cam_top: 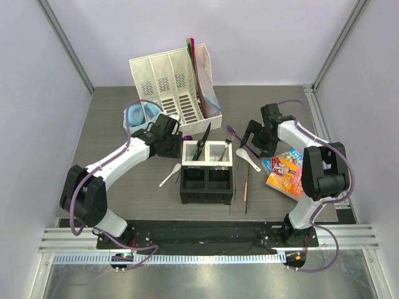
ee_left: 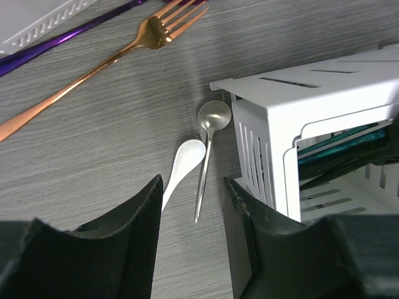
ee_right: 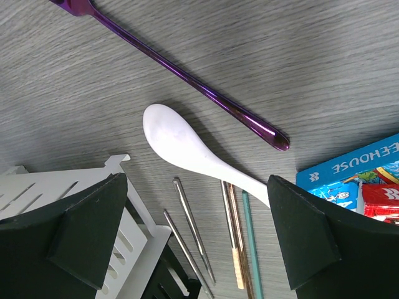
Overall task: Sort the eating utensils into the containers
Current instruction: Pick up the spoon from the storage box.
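Observation:
The four-cell caddy [cam_top: 206, 197] stands mid-table, white cells at the back and black cells at the front; a black piece [cam_top: 203, 141] leans in a white cell. My left gripper [cam_top: 173, 143] is open and empty just left of the caddy's white part [ee_left: 312, 118]. Ahead of its jaws lie a white spoon [ee_left: 184, 163] and a small metal spoon [ee_left: 209, 134], with a copper fork [ee_left: 106, 62] and a purple piece [ee_left: 62, 42] beyond. My right gripper [cam_top: 254, 142] is open and empty above a white spoon [ee_right: 187, 146], a purple utensil [ee_right: 187, 80] and chopsticks [ee_right: 234, 243].
A tall white file organiser [cam_top: 174, 84] stands at the back, blue headphones [cam_top: 139, 114] to its left. A colourful book [cam_top: 285, 171] lies at the right, its corner in the right wrist view [ee_right: 355, 177]. Thin metal sticks [ee_right: 194, 232] lie beside the caddy's edge [ee_right: 134, 215].

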Robot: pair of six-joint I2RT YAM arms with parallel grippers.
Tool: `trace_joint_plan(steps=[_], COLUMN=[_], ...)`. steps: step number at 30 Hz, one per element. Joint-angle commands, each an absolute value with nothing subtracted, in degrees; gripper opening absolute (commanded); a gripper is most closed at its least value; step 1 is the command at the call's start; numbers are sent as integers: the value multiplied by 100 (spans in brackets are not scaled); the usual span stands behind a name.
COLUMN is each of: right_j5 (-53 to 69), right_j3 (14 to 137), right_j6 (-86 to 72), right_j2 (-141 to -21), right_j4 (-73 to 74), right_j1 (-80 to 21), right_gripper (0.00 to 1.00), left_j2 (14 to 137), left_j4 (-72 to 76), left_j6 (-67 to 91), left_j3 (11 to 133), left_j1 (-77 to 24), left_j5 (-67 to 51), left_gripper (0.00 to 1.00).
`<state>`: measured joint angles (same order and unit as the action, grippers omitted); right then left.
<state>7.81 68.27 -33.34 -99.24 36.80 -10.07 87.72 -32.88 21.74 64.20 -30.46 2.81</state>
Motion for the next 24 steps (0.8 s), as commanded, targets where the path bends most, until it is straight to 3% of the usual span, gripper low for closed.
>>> trace_joint_plan(steps=[1,9,24], right_j5=[765,826,879], right_j3=[6741,6408,5537], right_j6=[-3445,-3489,-3639], right_j2=[-9563,-9378,-8982], right_j4=[3437,3270,2936], right_j1=[-1011,-976,-923], right_gripper=[100,100,100], left_j2=[8236,7936,9184], left_j4=[-3287,-3577,-3410], left_j6=[2241,2100,2461], left_j3=[6591,7312,8314], left_j1=[-3006,-3015,-3313], left_j5=[439,89,-843], left_gripper=[44,45,41])
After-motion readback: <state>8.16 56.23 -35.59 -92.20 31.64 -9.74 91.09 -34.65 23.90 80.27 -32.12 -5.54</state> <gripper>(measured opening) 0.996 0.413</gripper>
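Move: The metal spoon I want stands bowl-up in the storage box, roughly 10 cm right of my left hand, 4 cm ahead and about level in height. A dark knife leans just beyond, 11 cm right and 6 ahead; the fork in the box is some 20 cm right, 4 ahead. On the table 10 cm below, the small white spoon lies 4 cm back, 1 left. From my right hand, the big white spoon is 6 cm below, 2 left, level ahead; the metal spoon is 20 cm left, level ahead, some 5 cm higher. With fingers part open and empty, I first lift my left hand about 11 cm to clear the box rim, then swing it 6 cm right and slightly forward over the box towards the metal spoon, rolling its left side down some 10 degrees and starting to sink. Meanwhile I draw my wide-open right hand back about 4 cm and a little lower near the big white spoon, touching nothing. ##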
